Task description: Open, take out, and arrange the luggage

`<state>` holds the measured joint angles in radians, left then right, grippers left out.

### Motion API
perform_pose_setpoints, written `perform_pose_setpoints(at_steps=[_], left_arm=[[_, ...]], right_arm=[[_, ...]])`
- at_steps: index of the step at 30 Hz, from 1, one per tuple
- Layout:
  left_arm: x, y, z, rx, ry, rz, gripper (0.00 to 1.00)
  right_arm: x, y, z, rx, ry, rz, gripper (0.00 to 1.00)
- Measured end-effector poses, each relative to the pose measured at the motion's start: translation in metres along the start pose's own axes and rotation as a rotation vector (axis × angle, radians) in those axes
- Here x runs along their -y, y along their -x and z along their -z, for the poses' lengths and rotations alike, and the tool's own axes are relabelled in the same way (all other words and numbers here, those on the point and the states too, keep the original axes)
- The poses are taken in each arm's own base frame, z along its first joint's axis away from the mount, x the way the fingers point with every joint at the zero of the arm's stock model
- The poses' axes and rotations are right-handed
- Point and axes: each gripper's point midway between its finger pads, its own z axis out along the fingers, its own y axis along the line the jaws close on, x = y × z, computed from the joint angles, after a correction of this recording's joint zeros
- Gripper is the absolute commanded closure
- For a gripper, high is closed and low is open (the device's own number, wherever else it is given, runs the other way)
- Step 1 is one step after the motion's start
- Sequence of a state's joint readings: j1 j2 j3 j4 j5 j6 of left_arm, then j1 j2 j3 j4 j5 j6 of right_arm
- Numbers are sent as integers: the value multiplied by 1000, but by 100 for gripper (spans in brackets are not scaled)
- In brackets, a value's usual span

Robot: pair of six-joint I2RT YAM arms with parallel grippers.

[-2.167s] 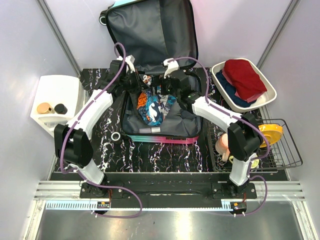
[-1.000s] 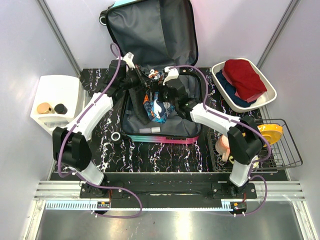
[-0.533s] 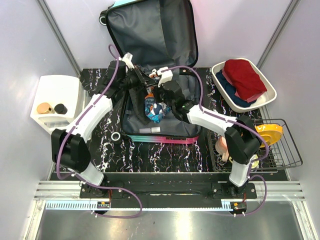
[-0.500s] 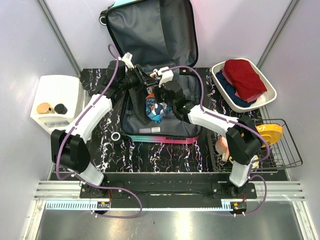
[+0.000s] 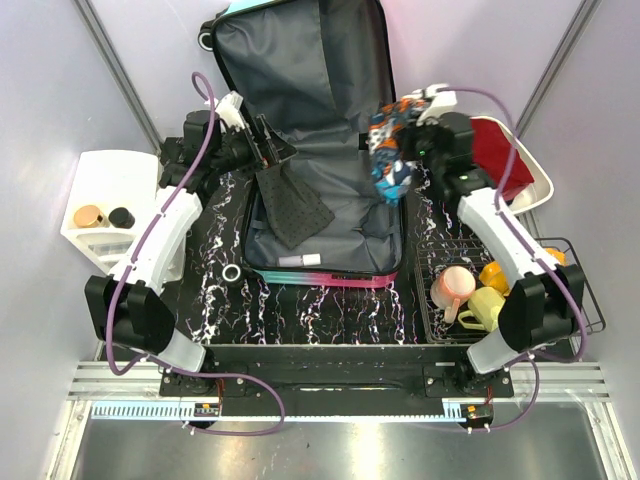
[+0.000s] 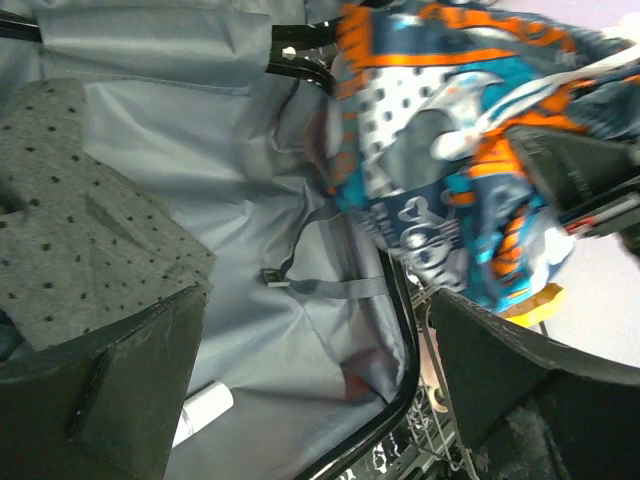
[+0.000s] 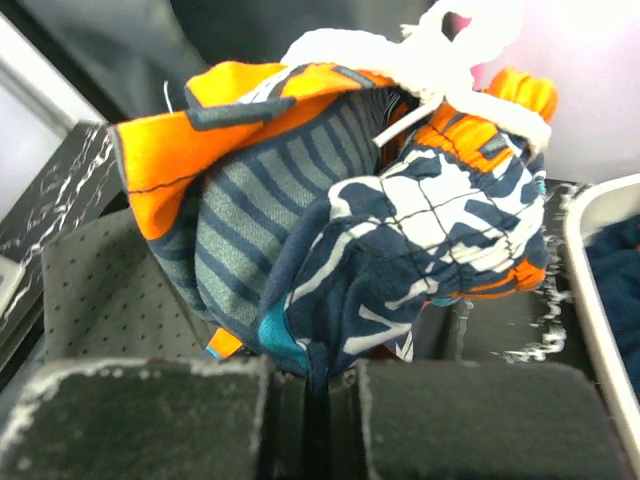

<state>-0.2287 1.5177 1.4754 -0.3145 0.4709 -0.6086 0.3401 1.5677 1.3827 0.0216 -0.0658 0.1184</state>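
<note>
The luggage (image 5: pixel 330 262) lies open mid-table, its lid (image 5: pixel 300 60) propped up at the back and grey lining showing. My right gripper (image 5: pixel 412 143) is shut on a bundle of orange, navy and teal clothes (image 5: pixel 388 160), held in the air over the case's right rim. In the right wrist view the cloth (image 7: pixel 380 230) is pinched between the shut jaws of the right gripper (image 7: pixel 315 400). My left gripper (image 5: pixel 272 145) hovers open above the case's back left, and between the spread fingers of the left gripper (image 6: pixel 320 400) there is nothing. A grey dotted cloth lies beside its left finger.
A white tub (image 5: pixel 540 190) with red and navy clothes stands at the back right. A wire basket (image 5: pixel 585 310) holds cups at the right. A white shelf (image 5: pixel 110 190) with two lids is at the left. A small ring (image 5: pixel 232 272) lies on the table, and a white tube (image 5: pixel 293 260) in the case.
My right gripper shut on the clothes bundle and lifted it out of the case, up and to the right. My left gripper opened and rose a little.
</note>
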Motion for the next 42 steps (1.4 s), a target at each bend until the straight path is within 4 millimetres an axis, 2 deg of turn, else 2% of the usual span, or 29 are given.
perform_pose_setpoints(at_steps=[4, 6, 10, 14, 19, 22, 27, 32, 36, 39, 42], left_arm=[[-10, 1, 5, -7, 21, -21, 1], [-12, 0, 6, -13, 23, -26, 1], [-11, -2, 6, -21, 18, -34, 1], [-11, -3, 7, -28, 14, -32, 1], [-13, -4, 7, -32, 16, -28, 1], [-15, -5, 6, -38, 19, -23, 1], [-21, -4, 6, -41, 30, -17, 1], [-31, 0, 10, -36, 51, -17, 1], [-45, 3, 16, -35, 84, -6, 1], [-55, 7, 20, -31, 106, -2, 1], [-61, 9, 23, -28, 119, -9, 1]], right_arm=[[52, 37, 25, 45, -61, -85, 100], [72, 53, 39, 69, -116, -111, 100], [103, 82, 71, 134, -296, -117, 100], [135, 104, 116, 207, -522, -110, 100], [177, 115, 161, 248, -766, -79, 100], [206, 109, 174, 214, -889, -77, 100], [262, 90, 170, 129, -1051, -93, 100], [305, 49, 140, 5, -1110, -142, 100], [326, 22, 109, -63, -1101, -192, 100], [333, 9, 82, -96, -1055, -226, 94], [337, 7, 59, -94, -1007, -261, 82]])
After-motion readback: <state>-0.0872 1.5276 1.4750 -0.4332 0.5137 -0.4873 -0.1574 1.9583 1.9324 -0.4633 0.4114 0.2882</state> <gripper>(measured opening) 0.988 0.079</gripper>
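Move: The right hand already holds the patterned garment. The white tub it is bound for lies about 26 cm to its right, 3 cm farther out and some 17 cm below, with the red clothes heaped inside. The suitcase's open body is some 16 cm left and 8 cm back; the dish rack about 29 cm right and 27 cm back. From the empty left hand the tub lies roughly 52 cm right, 5 cm ahead. Right hand swings garment some 33 cm right, up then down over the tub, turning clockwise; left retreats leftward. ##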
